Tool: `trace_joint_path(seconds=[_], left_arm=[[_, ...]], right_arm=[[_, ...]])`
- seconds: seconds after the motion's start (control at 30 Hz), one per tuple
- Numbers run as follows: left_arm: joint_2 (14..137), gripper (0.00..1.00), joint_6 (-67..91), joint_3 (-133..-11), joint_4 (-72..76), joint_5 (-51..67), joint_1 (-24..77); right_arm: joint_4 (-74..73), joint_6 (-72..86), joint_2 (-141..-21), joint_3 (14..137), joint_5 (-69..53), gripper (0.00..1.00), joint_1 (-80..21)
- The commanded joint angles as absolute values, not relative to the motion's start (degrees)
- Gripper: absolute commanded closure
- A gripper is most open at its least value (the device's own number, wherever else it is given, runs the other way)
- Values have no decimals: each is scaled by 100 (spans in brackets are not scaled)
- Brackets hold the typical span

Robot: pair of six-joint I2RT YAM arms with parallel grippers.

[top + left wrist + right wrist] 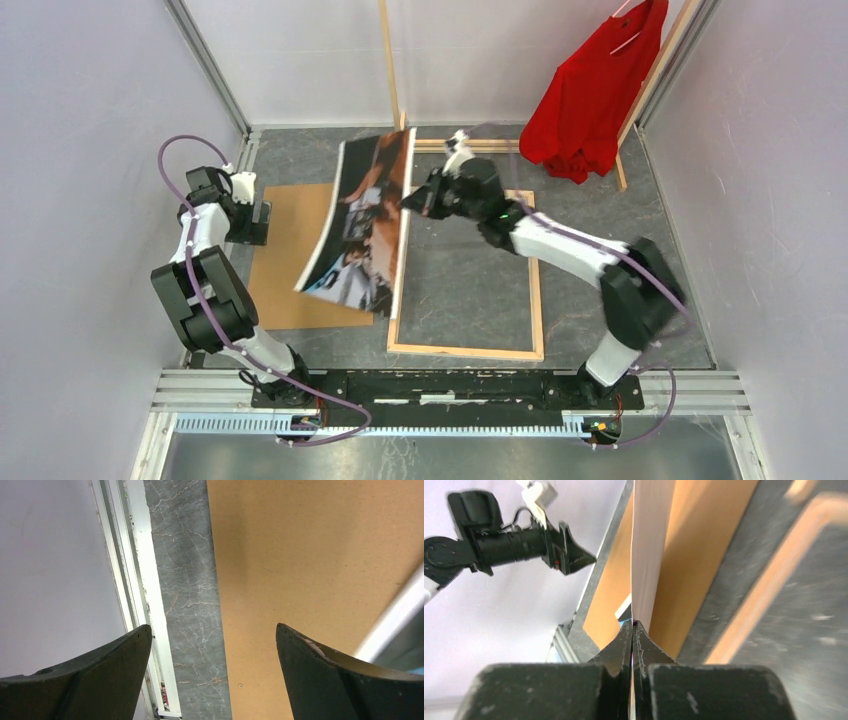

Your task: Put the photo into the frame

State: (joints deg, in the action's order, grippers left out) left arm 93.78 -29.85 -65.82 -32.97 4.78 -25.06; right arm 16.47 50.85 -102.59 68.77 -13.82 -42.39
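Observation:
The photo (360, 225), a large print in brown and dark tones, stands tilted on its left edge in the middle of the table. My right gripper (408, 203) is shut on its right edge; in the right wrist view the photo (646, 555) runs edge-on out of the closed gripper (633, 625). The frame (537, 300) lies flat to the right, light wood side up, with the photo's raised edge over its left rail. My left gripper (262, 222) hangs open over the left edge of a brown board (290, 250), holding nothing (214, 632).
The brown board (310, 555) lies flat on the grey table (190, 580), partly under the photo. A wooden clothes rack with a red shirt (595, 90) stands at the back right. White walls close in on both sides.

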Motion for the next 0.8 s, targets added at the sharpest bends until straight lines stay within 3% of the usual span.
trace_joint_path(seconds=[0.0, 0.2, 0.33, 0.47, 0.6, 0.77], left_arm=[[9013, 0, -3172, -6619, -3472, 730, -2507], [8833, 0, -3074, -6511, -3480, 969, -2504], [8758, 0, -3026, -6486, -3537, 1131, -2491], [8683, 0, -3015, -6478, -3584, 1182, -2484], [8561, 0, -3032, -6394, -3595, 1207, -2482], [8516, 0, -3032, -6333, -3595, 1202, -2478]], right_arm=[[346, 3643, -8494, 6617, -1088, 100, -3627], [-2588, 1615, -6305, 7470, 761, 100, -3117], [-3644, 968, -5590, 8312, 1610, 100, -3120], [-4545, 811, -5814, 9318, 1471, 100, -3117], [-5150, 747, -6435, 9443, 1363, 100, -3289], [-6360, 929, -7649, 9470, 2582, 100, -4319]])
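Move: The right hand already holds the photo by its right edge. The frame lies under that hand, its middle about 8 cm to the right, 6 cm back and 18 cm below. The brown board lies at the same depth, some 29 cm to the left and 2 cm back, and the red garment hangs about 40 cm right and 25 cm ahead. From the idle left hand, the frame's middle is roughly 53 cm right, 6 cm back and 7 cm down. Keep the photo's edge pinched in the shut right gripper and sweep it fast up and to the right, about 30 cm each way and some 10 cm back, across over the frame. Swing the fingers clockwise to point mostly forward, then turn back down about 7 cm with a little left and forward. Let the open left gripper ease some 2 cm up and right. ##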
